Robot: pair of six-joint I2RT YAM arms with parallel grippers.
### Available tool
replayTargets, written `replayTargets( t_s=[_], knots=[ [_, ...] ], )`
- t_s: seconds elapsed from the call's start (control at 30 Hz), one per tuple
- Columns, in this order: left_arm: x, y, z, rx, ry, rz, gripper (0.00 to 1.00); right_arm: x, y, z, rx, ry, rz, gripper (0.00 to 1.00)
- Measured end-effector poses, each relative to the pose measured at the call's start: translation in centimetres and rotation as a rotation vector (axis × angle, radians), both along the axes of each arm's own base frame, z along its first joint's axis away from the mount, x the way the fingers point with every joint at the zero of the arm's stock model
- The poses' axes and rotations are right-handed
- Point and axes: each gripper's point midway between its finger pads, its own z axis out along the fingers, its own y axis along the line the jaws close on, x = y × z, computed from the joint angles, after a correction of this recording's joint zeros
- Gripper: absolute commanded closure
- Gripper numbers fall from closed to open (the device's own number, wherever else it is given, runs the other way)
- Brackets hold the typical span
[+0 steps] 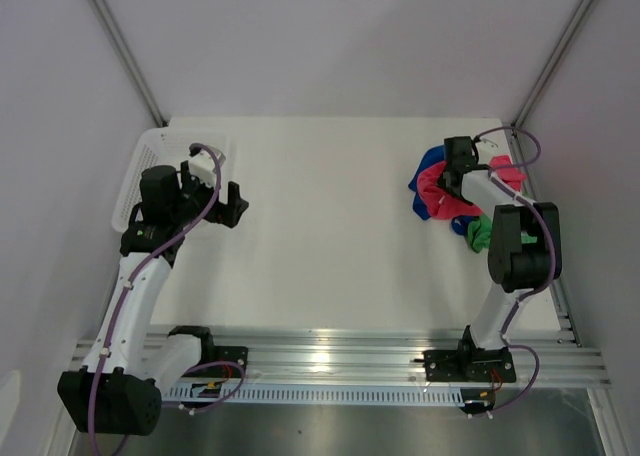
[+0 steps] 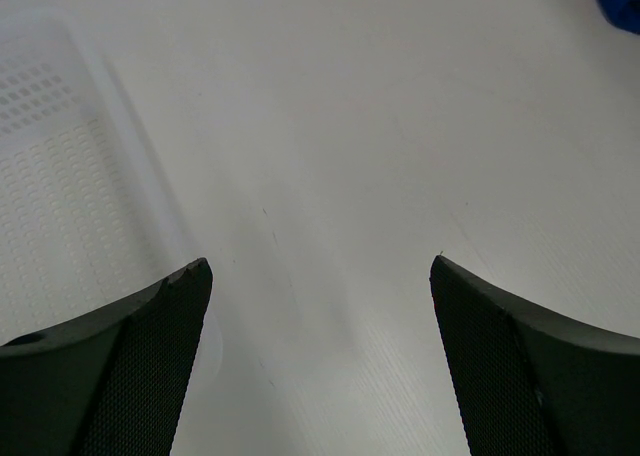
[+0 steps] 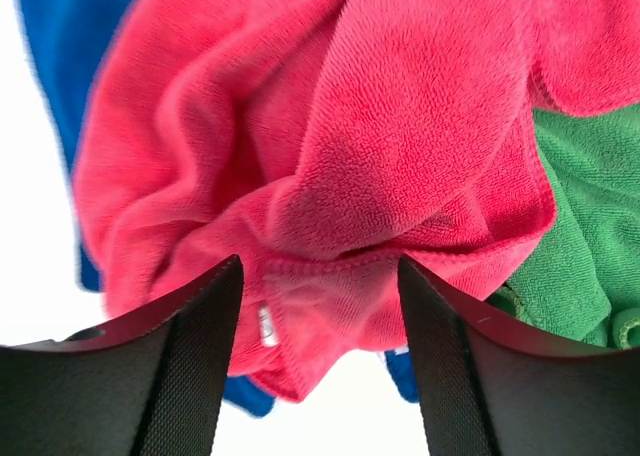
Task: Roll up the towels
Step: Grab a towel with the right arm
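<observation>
The towels lie in one crumpled heap at the table's back right. The pink-red towel (image 1: 437, 194) is on top, the blue towel (image 1: 428, 166) under its left side, and the green towel (image 1: 481, 232) at the near right. My right gripper (image 1: 452, 171) is down on the heap. In the right wrist view its jaws stand apart on either side of a hanging fold and hem of the pink-red towel (image 3: 380, 126), without pinching it. Blue towel (image 3: 50, 36) shows at the left and green towel (image 3: 590, 226) at the right. My left gripper (image 1: 236, 204) hovers open over bare table, holding nothing.
A white mesh basket (image 1: 140, 171) stands at the back left, just beside my left arm; its rim shows in the left wrist view as the basket (image 2: 50, 206). White walls close in on both sides. The aluminium rail (image 1: 330, 356) runs along the near edge.
</observation>
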Motion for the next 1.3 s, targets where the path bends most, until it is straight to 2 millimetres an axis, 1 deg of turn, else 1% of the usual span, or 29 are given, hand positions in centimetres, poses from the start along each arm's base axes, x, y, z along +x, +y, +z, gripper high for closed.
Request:
replayTargets(
  t_s=[0.03, 0.07, 0.13, 0.17, 0.2, 0.33, 0.43, 0.53, 0.6, 0.63, 0.67, 0.8, 0.9, 0.97, 1.03, 1.07, 1.1, 1.13, 1.17, 1.23, 1.27, 1.3],
  knots=[
    [0.0, 0.0, 0.0, 0.000, 0.000, -0.002, 0.07, -0.1, -0.1, -0.5, -0.006, 0.013, -0.002, 0.39],
    [0.0, 0.0, 0.0, -0.001, 0.000, -0.003, 0.07, -0.1, -0.2, -1.0, -0.011, 0.025, -0.003, 0.47],
    [0.0, -0.1, 0.0, -0.001, 0.000, -0.003, 0.07, -0.4, -0.3, -1.8, -0.022, 0.050, -0.004, 0.53],
    [0.0, -0.1, 0.0, -0.001, 0.000, -0.003, 0.07, -0.5, -0.5, -2.0, -0.029, 0.060, -0.006, 0.60],
    [0.0, -0.1, 0.0, -0.001, 0.000, -0.003, 0.07, -0.6, -0.6, -2.2, -0.038, 0.069, -0.006, 0.63],
    [-0.1, -0.1, 0.0, -0.003, 0.003, -0.006, 0.07, -1.0, -0.8, -2.1, -0.055, 0.070, -0.008, 0.71],
    [-0.2, -0.1, -0.1, -0.003, 0.007, -0.008, 0.07, -1.8, -1.0, -1.9, -0.067, 0.074, -0.009, 0.71],
    [-0.2, -0.2, -0.2, -0.004, 0.012, -0.009, 0.07, -2.5, -1.1, -1.1, -0.080, 0.065, 0.001, 0.73],
    [-0.2, -0.2, -0.2, -0.004, 0.012, -0.009, 0.07, -2.8, -1.2, -0.3, -0.092, 0.052, 0.005, 0.87],
    [-0.2, -0.2, -0.2, -0.004, 0.013, -0.009, 0.07, -3.0, -1.4, 0.2, -0.098, 0.045, 0.008, 0.96],
    [-0.3, -0.2, -0.2, -0.004, 0.013, -0.009, 0.07, -3.0, -1.4, 0.6, -0.102, 0.039, 0.010, 1.00],
    [-0.3, -0.2, -0.3, -0.003, 0.015, -0.009, 0.07, -3.1, -1.6, 2.6, -0.114, 0.002, 0.017, 1.00],
    [-0.3, -0.2, -0.3, -0.003, 0.017, -0.010, 0.07, -3.6, -1.7, 4.8, -0.129, -0.029, 0.027, 1.00],
    [-0.4, -0.2, -0.3, -0.001, 0.015, -0.015, 0.07, -3.6, -1.8, 7.5, -0.140, -0.074, 0.034, 1.00],
    [-0.5, -0.4, -0.3, -0.004, 0.019, -0.026, 0.06, -3.1, -1.6, 11.4, -0.143, -0.145, 0.050, 1.00],
    [-0.6, -0.4, -0.3, -0.005, 0.022, -0.028, 0.06, -2.4, -1.2, 14.3, -0.139, -0.210, 0.062, 1.00],
    [-0.7, -0.5, -0.3, -0.006, 0.025, -0.032, 0.06, -1.6, -0.6, 17.6, -0.132, -0.285, 0.082, 1.00],
    [-0.8, -0.5, -0.3, -0.005, 0.027, -0.035, 0.05, -0.7, 0.3, 21.7, -0.120, -0.375, 0.110, 1.00],
    [-0.8, -0.5, -0.1, -0.003, 0.023, -0.039, 0.05, -0.1, 1.3, 24.9, -0.109, -0.452, 0.135, 1.00],
    [-0.9, -0.6, 0.5, -0.005, 0.017, -0.047, 0.05, 0.3, 4.7, 33.3, -0.078, -0.634, 0.225, 1.00],
    [-0.9, -0.7, 0.9, -0.006, 0.010, -0.053, 0.05, 0.2, 7.1, 37.1, -0.056, -0.721, 0.284, 1.00],
    [-1.0, -0.7, 1.4, -0.004, 0.002, -0.057, 0.04, -0.3, 9.2, 40.2, -0.035, -0.791, 0.337, 1.00]
  ],
)
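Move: The near hem of the red towel lies between my open right fingers and just below them; the towel's middle is about 7 cm ahead of that hand and 6 cm to its right, some 4 cm down. The blue towel's middle, mostly underneath the red, is roughly 8 cm ahead and 4 cm left. The green towel lies 7 cm back and 14 cm right. From my left hand the red towel is around 21 cm ahead, 68 cm right and 20 cm down. I dip my right hand about 2 cm onto the red towel's near hem and close the fingers while drawing back some 3 cm, so that they pinch the fabric. Then I whip it up off the pile, slowly at first and then fast, to about 40 cm above where I started. Late in the lift I swing left about 10 cm, tilting the fingers up some 45 degrees and turning them counter-clockwise, still gripping the hem. ##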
